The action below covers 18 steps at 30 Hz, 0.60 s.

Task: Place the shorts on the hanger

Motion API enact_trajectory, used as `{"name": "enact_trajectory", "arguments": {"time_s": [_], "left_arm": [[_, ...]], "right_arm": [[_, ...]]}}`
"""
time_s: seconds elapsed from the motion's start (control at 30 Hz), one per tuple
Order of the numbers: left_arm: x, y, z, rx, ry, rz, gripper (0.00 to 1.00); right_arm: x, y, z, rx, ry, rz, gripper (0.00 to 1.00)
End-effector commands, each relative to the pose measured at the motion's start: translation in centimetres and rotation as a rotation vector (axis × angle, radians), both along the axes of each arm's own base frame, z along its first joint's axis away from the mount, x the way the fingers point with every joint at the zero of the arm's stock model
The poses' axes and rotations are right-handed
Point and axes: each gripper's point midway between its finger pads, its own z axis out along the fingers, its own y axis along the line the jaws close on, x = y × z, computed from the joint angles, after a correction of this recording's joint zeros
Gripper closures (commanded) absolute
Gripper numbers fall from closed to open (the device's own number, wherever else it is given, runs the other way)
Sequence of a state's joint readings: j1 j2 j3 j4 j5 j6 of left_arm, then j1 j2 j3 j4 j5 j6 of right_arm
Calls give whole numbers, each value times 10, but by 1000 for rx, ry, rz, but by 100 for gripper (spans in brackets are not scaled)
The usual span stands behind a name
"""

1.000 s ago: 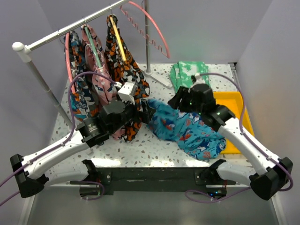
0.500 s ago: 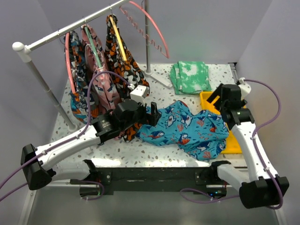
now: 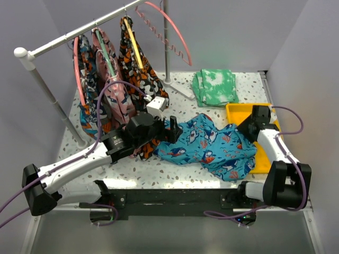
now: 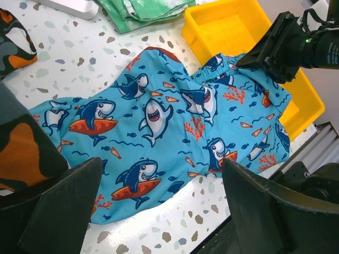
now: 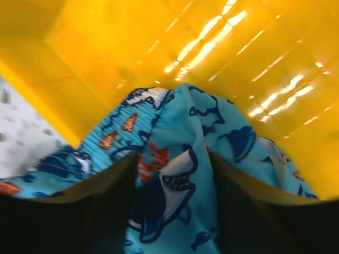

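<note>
The turquoise shark-print shorts (image 3: 212, 145) lie spread on the table, their right edge lapping into the yellow tray. My left gripper (image 3: 172, 129) hovers open over their left end; in the left wrist view its jaws (image 4: 161, 211) straddle the lower hem of the shorts (image 4: 159, 111) without touching. My right gripper (image 3: 248, 127) is down at the shorts' right edge. In the right wrist view it (image 5: 169, 180) has closed in on a raised fold of the shorts (image 5: 159, 127). The coral-pink hanger (image 3: 172, 29) hangs empty on the rack at the back.
A yellow tray (image 3: 243, 108) sits at the right edge. Folded green tie-dye cloth (image 3: 214, 86) lies behind the shorts. The clothes rack (image 3: 79, 33) carries other patterned shorts (image 3: 140, 69) close behind my left arm; its post foot (image 3: 177, 87) stands mid-table.
The shorts went from bunched to spread flat. My right gripper let go at their middle, drew back right and came down on the edge by the tray. My left gripper shifted slightly right.
</note>
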<state>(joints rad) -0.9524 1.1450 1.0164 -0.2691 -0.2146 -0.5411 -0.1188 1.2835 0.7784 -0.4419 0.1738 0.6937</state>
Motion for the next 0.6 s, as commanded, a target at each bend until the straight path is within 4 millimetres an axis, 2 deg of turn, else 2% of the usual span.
{"name": "enact_trajectory", "arguments": {"time_s": [0.0,0.03,0.07,0.13,0.17,0.23,0.27,0.3,0.33,0.37,0.4,0.43,0.47,0.5,0.53,0.57], "left_arm": [[0,2,18,-58,-34,12,0],[0,2,17,-56,-34,13,0],[1,3,17,-58,-34,17,0],[1,3,18,-63,-36,22,0],[2,3,17,-64,-34,26,0],[4,3,18,-69,-36,32,0],[6,3,18,-70,-34,42,0],[7,4,18,-70,-34,47,0],[8,5,18,-69,-33,53,0],[12,8,17,-67,-32,74,0],[14,10,15,-61,-24,90,0],[17,14,14,-60,-19,106,0],[23,21,14,-73,-2,144,0],[25,26,10,-72,10,162,0],[27,30,10,-80,13,175,1],[31,39,9,-93,19,205,1]], "right_arm": [[27,11,43,59,-184,28,85],[25,11,55,54,-204,33,95],[30,14,70,57,-242,62,100],[39,24,95,76,-333,123,100],[43,38,114,124,-399,187,100],[46,85,141,236,-479,358,100],[47,103,163,231,-525,424,100],[44,124,174,211,-542,488,100],[30,170,182,227,-543,629,100],[24,190,199,217,-576,706,100],[15,206,206,228,-590,761,100],[-2,233,215,259,-610,851,100],[-13,246,217,280,-625,914,100],[-29,255,230,300,-680,975,100],[-49,273,237,333,-711,1068,100],[-59,274,225,328,-696,1101,100]]}}
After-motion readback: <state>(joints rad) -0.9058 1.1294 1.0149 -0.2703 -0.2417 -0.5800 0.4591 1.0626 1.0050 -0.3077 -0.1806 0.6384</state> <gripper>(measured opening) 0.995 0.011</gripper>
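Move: The blue shark shorts lie spread with their middle about 20 cm left of the right hand, 5 cm back and 3 cm lower, their near end already between its open fingers. The yellow bin's middle is 7 cm to that hand's right, level with it. The green shorts lie 28 cm ahead, 16 cm left. From the left hand, the blue shorts' middle is some 16 cm right, 4 cm ahead and 20 cm down. The right fingers pinch the blue shorts' end, then carry it left about 25 cm and up about 20. ##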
